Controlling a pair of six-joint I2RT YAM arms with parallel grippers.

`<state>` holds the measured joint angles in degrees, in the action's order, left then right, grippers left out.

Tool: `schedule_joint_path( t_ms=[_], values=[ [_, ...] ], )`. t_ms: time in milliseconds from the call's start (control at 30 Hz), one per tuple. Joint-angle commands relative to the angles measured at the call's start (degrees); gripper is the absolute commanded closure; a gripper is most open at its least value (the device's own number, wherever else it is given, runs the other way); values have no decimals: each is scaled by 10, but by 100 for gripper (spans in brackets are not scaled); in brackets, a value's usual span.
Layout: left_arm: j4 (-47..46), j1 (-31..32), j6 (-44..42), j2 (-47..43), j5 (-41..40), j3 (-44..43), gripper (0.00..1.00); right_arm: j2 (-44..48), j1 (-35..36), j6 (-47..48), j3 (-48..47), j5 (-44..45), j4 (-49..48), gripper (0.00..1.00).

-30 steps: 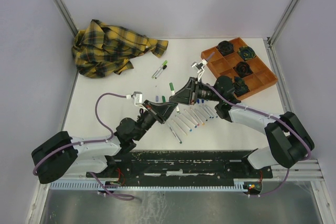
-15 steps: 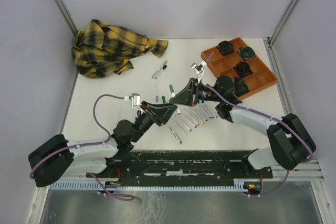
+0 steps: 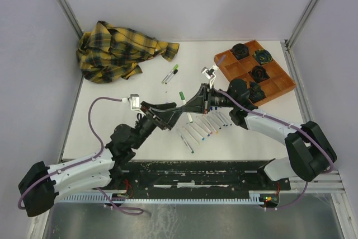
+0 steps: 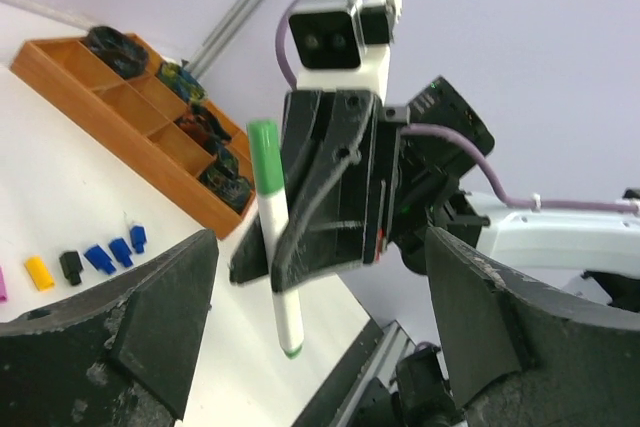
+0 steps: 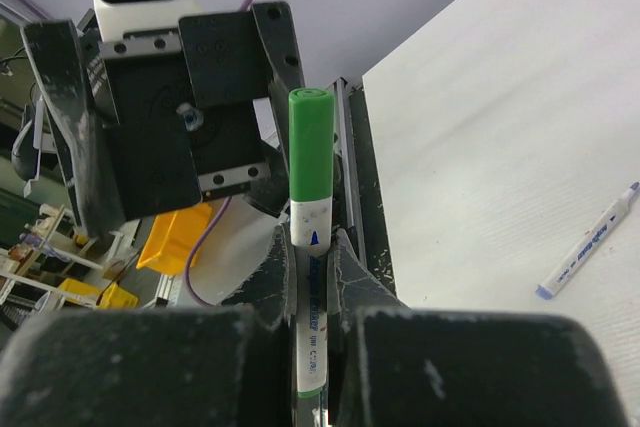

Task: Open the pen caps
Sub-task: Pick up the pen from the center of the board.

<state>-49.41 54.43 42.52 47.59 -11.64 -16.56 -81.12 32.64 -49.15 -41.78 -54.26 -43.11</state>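
Observation:
My right gripper (image 5: 312,247) is shut on the white barrel of a pen (image 5: 312,297), held above the table. The pen's green cap (image 5: 311,157) sits on it and sticks out past the fingertips. In the left wrist view this green cap (image 4: 265,159) tops the pen (image 4: 280,277), which hangs between my left gripper's (image 4: 320,247) wide-open jaws without touching them. From above, the left gripper (image 3: 165,115) stands just left of the right gripper (image 3: 190,106). Loose pen caps (image 4: 97,258), yellow, black and blue, lie on the table.
A row of uncapped pens (image 3: 201,127) lies under the grippers. Another capped pen (image 3: 170,74) lies beside a yellow plaid cloth (image 3: 117,48) at the back left. The orange tray (image 3: 282,86) with dark round objects stands at the back right.
My left gripper has opened wide and drawn back to the left, away from the pen. The right gripper has stayed put, gripping the green-capped pen.

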Motion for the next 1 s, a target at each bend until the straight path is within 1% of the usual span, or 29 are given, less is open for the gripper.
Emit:
schedule_joint_path(
  t_ms=[0,133,267,367,433,700,767,967],
  values=[
    [88,-44,16,-7,45,-56,11,14,2,9,-27,-18,-13,100],
    [97,-92,51,15,95,-74,16,12,2,9,-29,-21,-12,100],
    [91,-127,69,53,149,-103,26,10,2,9,-30,-24,-10,100],
    [81,-139,73,85,190,-127,34,8,3,8,-32,-26,-7,100],
    [70,-141,75,107,209,-137,37,7,3,7,-33,-28,-6,100],
    [40,-158,93,142,243,-145,56,6,2,4,-36,-30,-3,100],
    [39,-165,97,142,245,-144,58,5,3,4,-36,-31,-2,100],
    [29,-173,104,144,258,-143,58,2,4,3,-37,-31,0,100]
  ],
)
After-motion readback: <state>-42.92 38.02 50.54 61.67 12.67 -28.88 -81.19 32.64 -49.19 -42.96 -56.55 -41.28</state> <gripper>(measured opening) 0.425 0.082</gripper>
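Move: The green cap of the pen, held cap-up in the right grip, is about 6 cm ahead of the left hand and 4 cm to its right, near its height. From the right hand, the cap is some 3 cm ahead, 1 cm left and 3 cm up. Down on the table, roughly 24 cm below the left hand, the row of loose caps lies about 18 cm ahead and 8 cm right, the uncapped pens about 8 cm ahead and 14 cm right. The right hand keeps its pinch on the pen's body and holds it practically still, while the left hand comes around the green cap: about 5 cm forward, then 2 to 3 cm to the right. Its fingers tip down slightly and swing some 10 degrees clockwise, closing from nearly wide open to under half open, one on each side of the cap; a touch can't be made out. ##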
